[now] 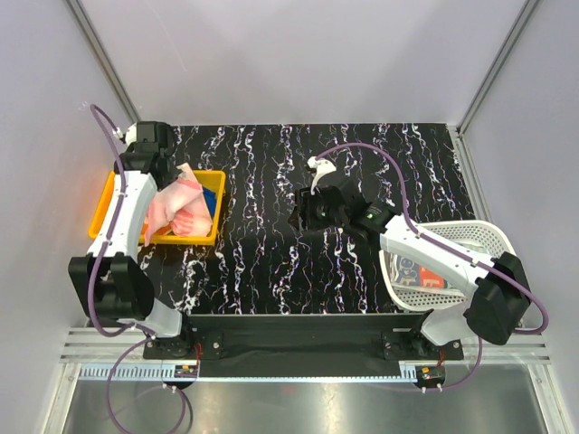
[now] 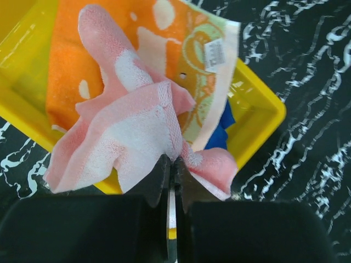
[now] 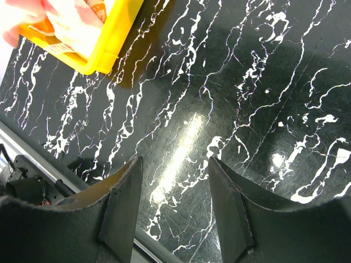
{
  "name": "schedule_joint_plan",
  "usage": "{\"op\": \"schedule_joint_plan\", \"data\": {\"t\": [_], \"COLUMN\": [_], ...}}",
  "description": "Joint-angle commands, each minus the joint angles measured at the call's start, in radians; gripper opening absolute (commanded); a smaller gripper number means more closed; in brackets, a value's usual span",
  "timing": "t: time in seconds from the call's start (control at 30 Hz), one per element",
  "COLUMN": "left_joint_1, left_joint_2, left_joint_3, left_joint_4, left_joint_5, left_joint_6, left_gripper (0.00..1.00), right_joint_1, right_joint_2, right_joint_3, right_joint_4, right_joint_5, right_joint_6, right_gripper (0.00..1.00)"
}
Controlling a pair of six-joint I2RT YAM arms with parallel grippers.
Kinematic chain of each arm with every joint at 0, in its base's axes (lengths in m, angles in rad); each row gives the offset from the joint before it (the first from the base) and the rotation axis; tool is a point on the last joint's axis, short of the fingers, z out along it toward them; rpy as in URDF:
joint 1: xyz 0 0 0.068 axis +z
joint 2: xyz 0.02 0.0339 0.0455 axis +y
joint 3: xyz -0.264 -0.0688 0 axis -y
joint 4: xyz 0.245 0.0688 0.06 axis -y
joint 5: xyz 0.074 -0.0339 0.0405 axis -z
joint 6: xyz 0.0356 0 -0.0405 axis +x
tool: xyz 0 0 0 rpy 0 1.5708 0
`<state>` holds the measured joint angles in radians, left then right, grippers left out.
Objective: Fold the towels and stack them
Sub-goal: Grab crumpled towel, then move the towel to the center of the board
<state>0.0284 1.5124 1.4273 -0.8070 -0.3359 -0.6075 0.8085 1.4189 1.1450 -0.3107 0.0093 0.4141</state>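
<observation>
A pink towel with white marks hangs bunched over the yellow tray, and my left gripper is shut on its edge. Under it in the tray lie an orange printed towel and a blue towel. From above, the pink towel drapes across the tray beside my left gripper. My right gripper hovers open over bare tabletop near the table's middle, its place in the top view being. A printed towel lies in the white basket.
The black marbled table spreads between the tray on the left and the mesh basket on the right. The tray's corner shows at the upper left of the right wrist view. A metal rail runs along the near edge.
</observation>
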Motion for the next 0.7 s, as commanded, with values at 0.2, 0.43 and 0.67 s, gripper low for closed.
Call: {"op": "schedule_joint_plan", "data": {"t": [0.2, 0.43, 0.67], "left_joint_1": [-0.177, -0.438, -0.656], "left_joint_2": [-0.087, -0.055, -0.067], "left_joint_3": [0.229, 0.445, 0.512], "left_joint_4": [-0.07, -0.159, -0.173], "left_joint_5": [0.071, -0.02, -0.104], "left_joint_6": [0.075, 0.061, 0.028], "left_gripper": [0.0, 0.0, 0.0], "right_joint_1": [-0.025, -0.123, -0.143], "right_joint_2": [-0.024, -0.11, -0.169], "right_joint_3": [0.078, 0.111, 0.142], "right_joint_4": [-0.054, -0.094, -0.137], "right_joint_5": [0.135, 0.188, 0.231], "right_joint_6": [-0.014, -0.006, -0.038], "right_gripper": [0.57, 0.59, 0.58]}}
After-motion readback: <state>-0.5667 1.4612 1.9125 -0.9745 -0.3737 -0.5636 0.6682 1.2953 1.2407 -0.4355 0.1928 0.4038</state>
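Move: The left hand already pinches the pink towel, bunched about 5 cm to its right and 8 cm below. The yellow bin's middle is some 3 cm ahead, 4 cm left and 17 cm below; in it the blue cloth lies about 4 cm ahead and 13 cm right. The clear table middle is roughly 35 cm right, 8 cm back and 20 cm below. From the right hand, the pink towel lies about 9 cm ahead, 28 cm left and 8 cm lower. Rightward and up in one quickening sweep, the left hand carries the pinched pink towel away from over the yellow bin, about 21 cm across and 18 cm higher, turning clockwise some 35 degrees as its fingers tip up. The open, empty right hand shifts about 8 cm right, also forward and, later, up. ##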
